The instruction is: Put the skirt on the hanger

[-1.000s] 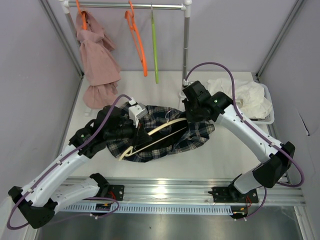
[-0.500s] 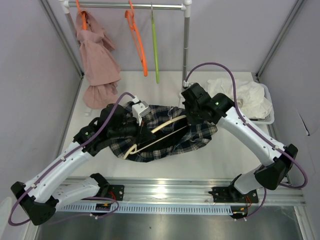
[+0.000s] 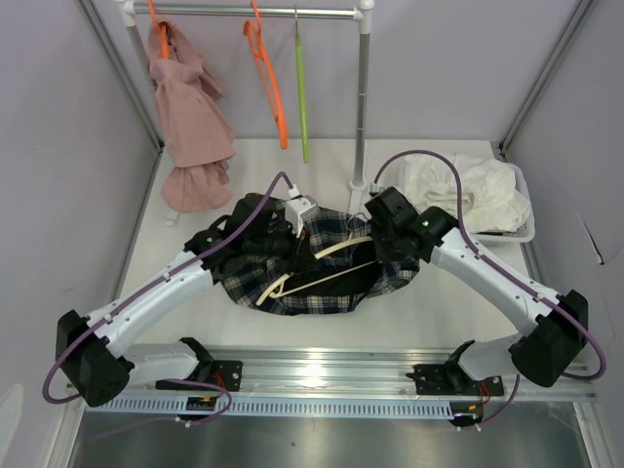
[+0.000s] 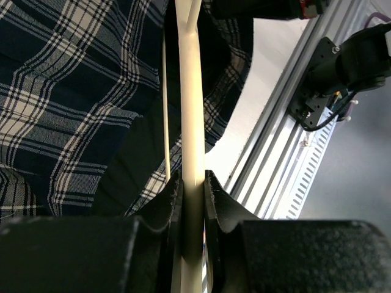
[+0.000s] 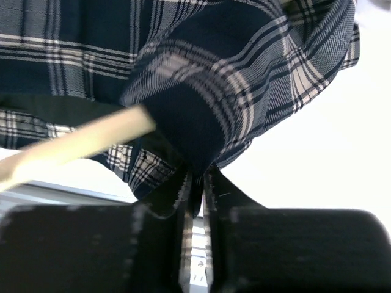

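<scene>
The dark plaid skirt (image 3: 312, 283) lies bunched mid-table, with the cream wooden hanger (image 3: 336, 250) lying across and partly inside it. My left gripper (image 3: 285, 237) is over the skirt's middle, shut on the hanger's bar (image 4: 190, 91), which runs straight out between its fingers (image 4: 193, 189). Plaid cloth (image 4: 61, 91) fills that view's left side. At the skirt's right end, my right gripper (image 3: 387, 246) pinches a fold of the skirt (image 5: 214, 79) between nearly closed fingers (image 5: 197, 183). The hanger's end (image 5: 73, 146) shows blurred at the left.
A clothes rack stands at the back on a metal post (image 3: 363, 97), carrying a pink garment (image 3: 190, 117), an orange hanger (image 3: 268, 78) and a green hanger (image 3: 300, 88). A white basket (image 3: 526, 229) of white cloth sits at the right. The metal rail (image 3: 341, 375) lines the near edge.
My left arm swung right, carrying the hanger. My right gripper moved nearer and slightly right. The skirt has bunched narrower between the two grippers.
</scene>
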Controlling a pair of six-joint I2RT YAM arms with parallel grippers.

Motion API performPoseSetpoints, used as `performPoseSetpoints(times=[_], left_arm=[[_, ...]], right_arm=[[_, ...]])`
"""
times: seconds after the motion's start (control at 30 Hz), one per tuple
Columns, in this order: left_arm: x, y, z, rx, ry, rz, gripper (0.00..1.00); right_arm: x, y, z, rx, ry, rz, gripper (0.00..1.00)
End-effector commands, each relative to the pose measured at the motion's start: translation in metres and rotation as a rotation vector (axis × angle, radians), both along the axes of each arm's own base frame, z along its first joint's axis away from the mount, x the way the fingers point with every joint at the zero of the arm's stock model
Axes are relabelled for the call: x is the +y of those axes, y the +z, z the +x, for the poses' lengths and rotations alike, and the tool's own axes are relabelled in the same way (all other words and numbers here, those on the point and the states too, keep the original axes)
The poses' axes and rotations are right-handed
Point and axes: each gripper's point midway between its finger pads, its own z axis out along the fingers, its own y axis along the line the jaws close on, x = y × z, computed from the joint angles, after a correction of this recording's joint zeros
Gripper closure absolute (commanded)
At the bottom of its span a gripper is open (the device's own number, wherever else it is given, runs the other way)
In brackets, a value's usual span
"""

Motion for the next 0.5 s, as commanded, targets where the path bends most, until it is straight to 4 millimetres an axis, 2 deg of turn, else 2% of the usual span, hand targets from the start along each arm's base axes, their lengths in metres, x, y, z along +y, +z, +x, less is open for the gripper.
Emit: performPoseSetpoints(times=[0.0, 0.07, 0.2, 0.3, 0.33, 0.37, 0.43, 0.47], left_arm=[[-0.010, -0.004, 0.009, -0.001, 0.013, -0.022, 1.00], [-0.012, -0.008, 0.012, 0.003, 0.016, -0.015, 1.00], [-0.014, -0.016, 0.012, 0.019, 0.010, -0.001, 1.00], [-0.014, -0.022, 0.014, 0.023, 0.012, 0.009, 1.00], [-0.014, -0.023, 0.015, 0.024, 0.014, 0.010, 1.00], [-0.015, -0.025, 0.015, 0.029, 0.012, 0.014, 1.00], [-0.016, -0.027, 0.016, 0.033, 0.008, 0.014, 1.00], [-0.016, -0.027, 0.016, 0.034, 0.009, 0.012, 1.00]], right_arm=[[0.011, 0.018, 0.008, -0.086, 0.005, 0.146, 0.84], [0.007, 0.012, 0.006, -0.092, 0.001, 0.158, 0.79], [0.003, 0.016, 0.007, -0.134, 0.000, 0.174, 0.56], [0.005, 0.033, 0.007, -0.199, 0.019, 0.234, 0.44], [0.009, 0.039, 0.004, -0.211, 0.039, 0.263, 0.42], [0.013, 0.053, 0.005, -0.257, 0.054, 0.313, 0.41], [0.021, 0.058, 0.000, -0.276, 0.094, 0.363, 0.40], [0.028, 0.067, 0.000, -0.311, 0.116, 0.400, 0.39]])
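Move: The right fingers are at the skirt's right waist corner, around the hand point. From there the cream hanger's right end, tucked under the fold, lies roughly 3 cm ahead, 3 cm left and 1 cm higher; its hook is some 6 cm ahead, 7 cm left and 2 cm up. The left hand holds the hanger; that skirt corner lies about 16 cm to its right, 1 cm ahead and 4 cm lower, and the hook 6 cm ahead, 9 cm right. Letting go of the skirt's waist corner, the right fingers spread from nearly shut to over half open. The right hand sinks about 1 cm, then lifts some 4 cm off the cloth, its fingers tipping up and the wrist rolling left side up, nearly 20 degrees overall. The left keeps its pinch on the hanger and lowers it about 3 cm towards the skirt, easing slightly forward and right. ##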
